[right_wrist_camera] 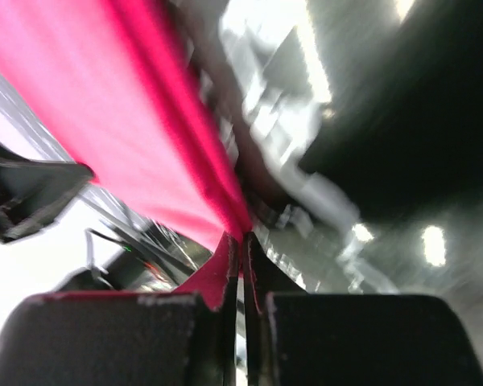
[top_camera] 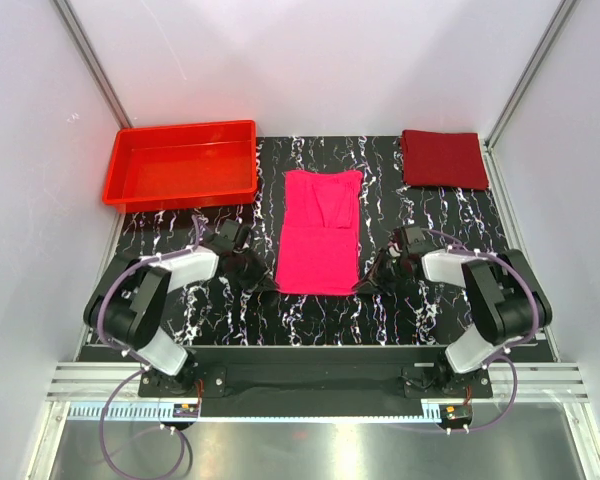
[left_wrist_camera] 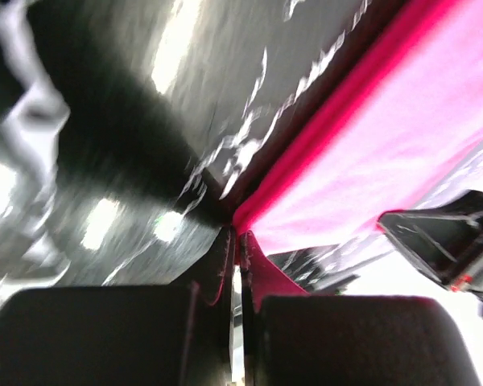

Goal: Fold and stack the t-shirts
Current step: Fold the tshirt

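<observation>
A magenta-pink t-shirt (top_camera: 321,232), folded into a long narrow strip, lies in the middle of the table. My left gripper (top_camera: 271,284) is shut on its near left corner, and in the left wrist view the pink cloth (left_wrist_camera: 402,121) runs away from the closed left gripper (left_wrist_camera: 239,239). On the other side my right gripper (top_camera: 365,283) is shut on the near right corner; the right wrist view has the cloth (right_wrist_camera: 105,112) pinched in that gripper (right_wrist_camera: 243,239). A dark maroon t-shirt (top_camera: 443,159) lies folded at the far right.
A bright red plastic tray (top_camera: 180,163) stands at the far left of the black marbled tabletop (top_camera: 410,330). White walls and metal frame posts close in the left, right and back sides.
</observation>
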Controlling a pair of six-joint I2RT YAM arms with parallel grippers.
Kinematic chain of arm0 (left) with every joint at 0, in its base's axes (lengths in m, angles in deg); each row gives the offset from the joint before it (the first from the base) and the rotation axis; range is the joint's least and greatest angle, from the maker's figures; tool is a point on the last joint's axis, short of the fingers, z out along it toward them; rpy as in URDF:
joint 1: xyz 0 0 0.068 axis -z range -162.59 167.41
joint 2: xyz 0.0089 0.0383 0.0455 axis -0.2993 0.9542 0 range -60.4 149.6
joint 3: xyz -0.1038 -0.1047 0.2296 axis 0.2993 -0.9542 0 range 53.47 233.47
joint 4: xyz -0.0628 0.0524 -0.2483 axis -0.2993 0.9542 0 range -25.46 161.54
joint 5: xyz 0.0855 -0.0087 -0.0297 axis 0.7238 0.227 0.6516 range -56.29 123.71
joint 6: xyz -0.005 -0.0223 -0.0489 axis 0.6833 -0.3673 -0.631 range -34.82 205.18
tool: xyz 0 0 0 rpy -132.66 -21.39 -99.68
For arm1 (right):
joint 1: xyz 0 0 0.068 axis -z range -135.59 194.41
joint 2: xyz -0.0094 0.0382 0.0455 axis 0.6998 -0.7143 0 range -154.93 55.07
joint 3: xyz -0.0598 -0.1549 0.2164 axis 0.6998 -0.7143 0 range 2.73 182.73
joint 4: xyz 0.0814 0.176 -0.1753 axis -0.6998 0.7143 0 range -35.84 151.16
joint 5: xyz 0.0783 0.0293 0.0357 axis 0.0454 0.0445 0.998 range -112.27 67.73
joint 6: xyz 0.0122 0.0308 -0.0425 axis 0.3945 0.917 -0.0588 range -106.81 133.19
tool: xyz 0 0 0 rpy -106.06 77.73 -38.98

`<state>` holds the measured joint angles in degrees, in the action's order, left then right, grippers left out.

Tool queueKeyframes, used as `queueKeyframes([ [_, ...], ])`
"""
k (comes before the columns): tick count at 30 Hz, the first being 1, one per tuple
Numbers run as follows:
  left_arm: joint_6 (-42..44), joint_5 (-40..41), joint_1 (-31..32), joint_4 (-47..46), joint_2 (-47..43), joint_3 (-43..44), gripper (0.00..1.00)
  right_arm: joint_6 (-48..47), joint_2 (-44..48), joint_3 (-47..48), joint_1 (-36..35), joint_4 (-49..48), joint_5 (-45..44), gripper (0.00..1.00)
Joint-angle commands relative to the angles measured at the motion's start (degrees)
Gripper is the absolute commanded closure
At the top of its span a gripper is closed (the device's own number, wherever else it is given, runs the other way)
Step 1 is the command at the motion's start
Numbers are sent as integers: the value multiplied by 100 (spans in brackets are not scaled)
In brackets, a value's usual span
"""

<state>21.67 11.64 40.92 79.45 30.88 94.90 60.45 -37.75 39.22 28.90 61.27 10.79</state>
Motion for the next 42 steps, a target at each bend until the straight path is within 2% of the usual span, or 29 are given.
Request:
queueKeyframes([
  [1, 655, 563, 154, 749, -942, -231, 100, -350, 676, -89, -408, 773, -616, 100],
  [7, 463, 563, 654, 1180, -2191, -820, 100, 186, 1958, -713, -936, 958, -441, 100],
  [11, -134, 378, 962, 1311, -2975, -1417, 100, 616, 2688, -1099, -1349, 1107, -344, 100],
  [18, -592, 528, 1218, 2287, -4608, -1533, 100, 1451, 4279, -1399, -2008, 2003, -379, 100],
  [21, -716, 475, 1235, 2498, -4821, -1480, 100, 1697, 4807, -1627, -2035, 2215, -256, 100],
  [25, -655, 466, 1235, 2691, -4577, -1024, 100, 1514, 4861, -1268, -2061, 2768, -317, 100],
  [29, -418, 615, 1226, 2850, -4023, -85, 100, 1522, 4650, -645, -2044, 2804, -405, 100],
  [34, -234, 546, 1025, 2850, -3408, 523, 100, 1373, 4150, -108, -1869, 2839, -327, 100],
  [42, 408, 98, 103, 2806, -2494, 1420, 100, 609, 3315, 683, -649, 2910, 586, 100],
])
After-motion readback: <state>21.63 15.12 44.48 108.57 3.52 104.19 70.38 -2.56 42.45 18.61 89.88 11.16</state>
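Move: The pink t-shirt's folded near edge is already pinched at its two corners, just off the table. Its collar end lies about 28 cm ahead of the left hand and 9 cm to its right; from the right hand it is some 28 cm ahead and 7 cm to the left. The red bin's middle is roughly 29 cm ahead of the left hand and 21 cm to its left, the dark red folded shirt about 31 cm ahead of the right hand and 19 cm to its right. The pink t-shirt's near edge, still pinched at both corners, is drawn back towards the bases by both hands together, about 15 cm and rising on the way. Then the hands lift it on to some 13 cm above where they began while swinging it forward again over the front of the table, fingers shut throughout. ##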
